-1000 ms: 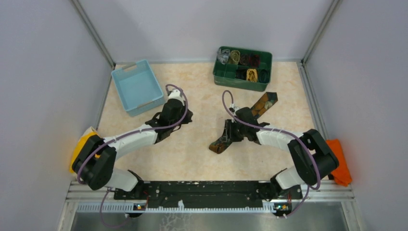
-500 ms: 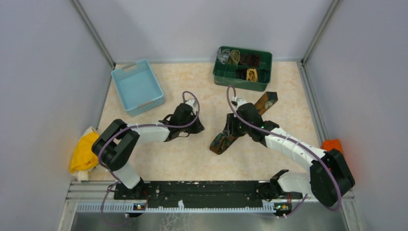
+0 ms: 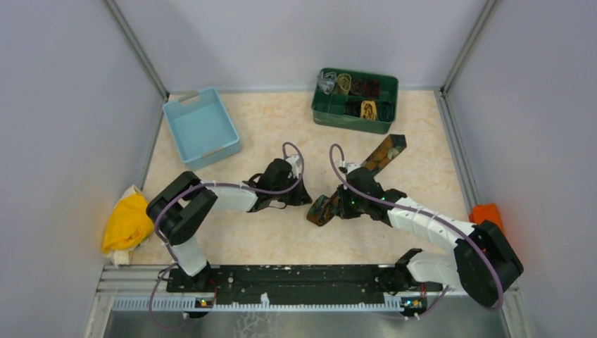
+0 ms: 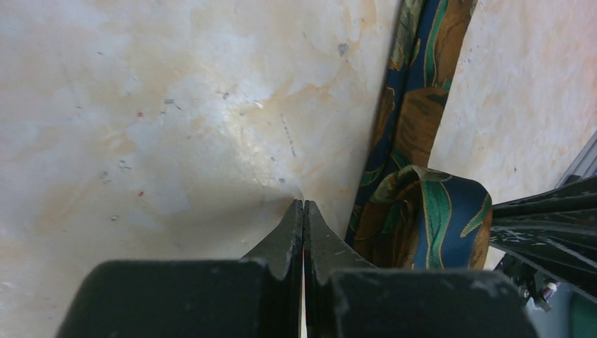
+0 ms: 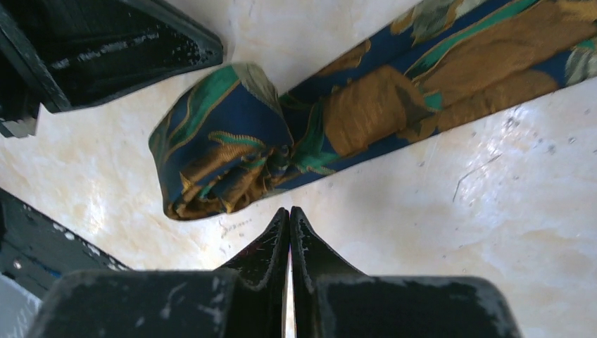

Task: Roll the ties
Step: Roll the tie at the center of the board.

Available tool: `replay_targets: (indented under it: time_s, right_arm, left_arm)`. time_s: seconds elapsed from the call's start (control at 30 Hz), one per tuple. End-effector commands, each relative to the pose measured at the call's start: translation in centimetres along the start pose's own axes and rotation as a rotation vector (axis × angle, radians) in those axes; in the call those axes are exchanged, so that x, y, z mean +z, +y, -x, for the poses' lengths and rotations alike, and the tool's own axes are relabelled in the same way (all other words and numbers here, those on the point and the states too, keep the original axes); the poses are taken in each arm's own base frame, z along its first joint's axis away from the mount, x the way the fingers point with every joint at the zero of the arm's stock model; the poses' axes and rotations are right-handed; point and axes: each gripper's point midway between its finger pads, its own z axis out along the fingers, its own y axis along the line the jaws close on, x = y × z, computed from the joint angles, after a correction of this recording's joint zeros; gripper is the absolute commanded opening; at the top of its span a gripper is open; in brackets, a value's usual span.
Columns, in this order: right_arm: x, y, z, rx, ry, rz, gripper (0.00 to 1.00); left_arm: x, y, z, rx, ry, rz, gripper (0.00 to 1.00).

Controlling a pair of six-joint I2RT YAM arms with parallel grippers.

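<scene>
A dark brown tie (image 3: pixel 386 151) with gold-orange and teal pattern lies diagonally on the table. Its near end is folded over into a loose roll (image 5: pixel 225 151), also seen in the left wrist view (image 4: pixel 429 225). My left gripper (image 3: pixel 308 199) (image 4: pixel 303 204) is shut and empty, its tips on the table just left of the roll. My right gripper (image 3: pixel 336 208) (image 5: pixel 289 210) is shut and empty too, its tips just above the table right beside the roll without holding it. The two grippers flank the rolled end.
A green bin (image 3: pixel 320 113) at the back holds several rolled ties (image 3: pixel 368 109). A light blue bin (image 3: pixel 200 127) stands at the back left. A yellow cloth (image 3: pixel 127 222) lies at the left edge, an orange cloth (image 3: pixel 486 211) at the right edge.
The left arm has swung right, up to the tie's near end. The right gripper has shut and moved towards that folded end.
</scene>
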Motion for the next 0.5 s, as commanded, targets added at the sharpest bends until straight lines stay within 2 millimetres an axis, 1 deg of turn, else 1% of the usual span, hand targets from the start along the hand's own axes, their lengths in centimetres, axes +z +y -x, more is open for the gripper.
replay_targets:
  time_s: [0.0,0.1,0.3,0.47]
  right_arm:
    - [0.7,1.2,-0.9,-0.004,0.016,0.043,0.00]
    - [1.7,1.9,-1.5,-0.007,0.033,0.063,0.00]
    - [3.6,2.3,-2.6,0.001,0.066,0.078,0.00]
    - [4.8,2.8,-1.9,-0.009,0.057,0.091,0.00]
  left_arm:
    - [0.4,-1.7,-0.5,0.016,0.017,-0.050,0.00]
    - [0.6,-1.9,-1.0,0.022,0.031,-0.052,0.00]
    - [0.9,-2.6,-1.5,0.045,0.049,-0.061,0.00]
    - [0.8,-2.8,-1.2,0.072,0.052,-0.055,0.00]
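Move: The tie's loose roll lies between my closed grippers. From my right hand it is about 5 cm to the left, level fore and aft, and some 4 cm below; from my left hand it is about 4 cm to the right and 3 cm back, roughly 1 cm below. From my right hand, the middle of the tie's flat tail is some 18 cm ahead and 11 cm right, and the green box about 37 cm ahead and 3 cm right. I sink my right hand about 4 cm while carrying it some 3 cm left and a little back, fingers shut and tipping slightly further down, until the tips meet the near right side of the roll. My left hand, also shut and staying low, slides about 2.5 cm right and back to set its fingers against the roll's other side. ##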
